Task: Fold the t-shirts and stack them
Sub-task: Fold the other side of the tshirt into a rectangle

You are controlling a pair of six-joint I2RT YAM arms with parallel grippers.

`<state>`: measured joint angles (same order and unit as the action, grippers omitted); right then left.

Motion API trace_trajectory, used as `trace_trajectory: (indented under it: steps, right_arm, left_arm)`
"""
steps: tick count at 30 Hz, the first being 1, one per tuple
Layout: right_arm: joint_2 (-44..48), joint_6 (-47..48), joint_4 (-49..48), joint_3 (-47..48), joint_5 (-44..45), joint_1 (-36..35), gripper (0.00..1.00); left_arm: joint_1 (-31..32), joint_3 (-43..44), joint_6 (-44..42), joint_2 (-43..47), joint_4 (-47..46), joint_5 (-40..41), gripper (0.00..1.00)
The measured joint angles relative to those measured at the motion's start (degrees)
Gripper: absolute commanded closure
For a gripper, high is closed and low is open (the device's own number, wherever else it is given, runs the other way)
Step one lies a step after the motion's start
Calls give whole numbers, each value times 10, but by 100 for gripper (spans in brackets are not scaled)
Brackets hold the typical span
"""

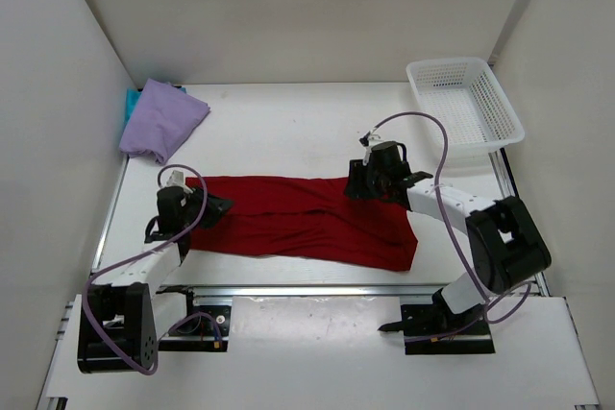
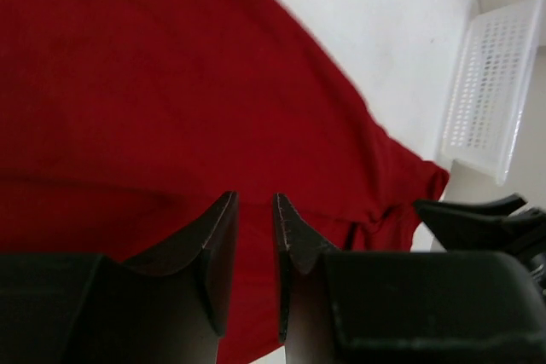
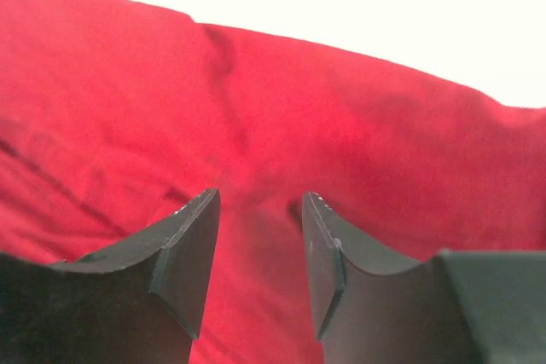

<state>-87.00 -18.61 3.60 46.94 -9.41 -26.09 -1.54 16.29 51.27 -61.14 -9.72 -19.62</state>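
The deep red t-shirt lies flat in a long band across the middle of the table. My left gripper is low over its left end. In the left wrist view its jaws stand a narrow gap apart, with red cloth under them. My right gripper is at the shirt's far edge, right of centre. It is open, with its fingertips down on rumpled red cloth. The lavender t-shirt lies folded at the back left on the teal one.
A white mesh basket stands at the back right and also shows in the left wrist view. White walls close in the table on the left, back and right. Metal rails run along the table's edges.
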Motion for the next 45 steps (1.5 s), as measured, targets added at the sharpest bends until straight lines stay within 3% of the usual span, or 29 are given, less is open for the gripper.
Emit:
trace_trajectory:
  steps: [6,7,9,12,24,28,30,34,37,41,45]
  right_arm:
    - [-41,8,-17,5,-7,3,60]
    - [-43,9,-18,5,-8,3,74]
    - [-46,14,-20,6,-12,3,90]
    - [-46,14,-19,7,-16,-2,100]
    - [53,-68,67,-19,47,-146,100]
    - [64,-118,65,-59,61,-189,93]
    - [65,-137,69,-74,63,-205,76]
    - [86,-151,82,-81,57,-222,71]
    - [146,-148,89,-87,60,-204,78]
    - [217,-134,71,-116,61,-89,95]
    - [242,-134,62,-188,88,-9,100]
  left_arm:
    - [23,-36,-6,6,-15,2,67]
    - [27,-38,-7,7,-16,2,67]
    - [37,-39,-7,7,-22,2,67]
    - [42,-39,-6,7,-32,2,68]
    - [67,-45,7,-5,-75,8,68]
    - [71,-44,11,-9,-79,7,68]
    - [68,-41,13,-9,-79,6,68]
    - [65,-33,12,-8,-79,5,67]
    - [67,-30,12,-5,-79,5,68]
    - [97,-15,10,-16,-79,12,67]
    - [109,2,10,-52,-92,14,67]
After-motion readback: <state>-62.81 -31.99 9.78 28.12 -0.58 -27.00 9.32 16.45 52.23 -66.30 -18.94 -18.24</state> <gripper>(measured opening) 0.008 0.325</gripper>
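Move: The right hand hangs open right over the t-shirt's upper flap, whose cloth lies about 2 cm below its fingers. From there the shirt's far edge is about 3 cm ahead, its near edge some 18 cm back, and the middle of its right end about 14 cm to the right and 8 cm back. From the left hand, that patch of flap lies about 27 cm to the right, 4 cm ahead and 2 cm down. The right hand sinks about 2 cm onto the t-shirt's flap, shuts its fingers there and drags back some 14 cm towards the near edge, drifting about 5 cm left, then opens, lifts and swings forward and to the right by about 10 cm, turning clockwise and shutting again over the shirt's right part. Meanwhile the left hand, part-open and low over the shirt's left part, dips back and down a little, then slides about 5 cm right and comes up and forward again. ##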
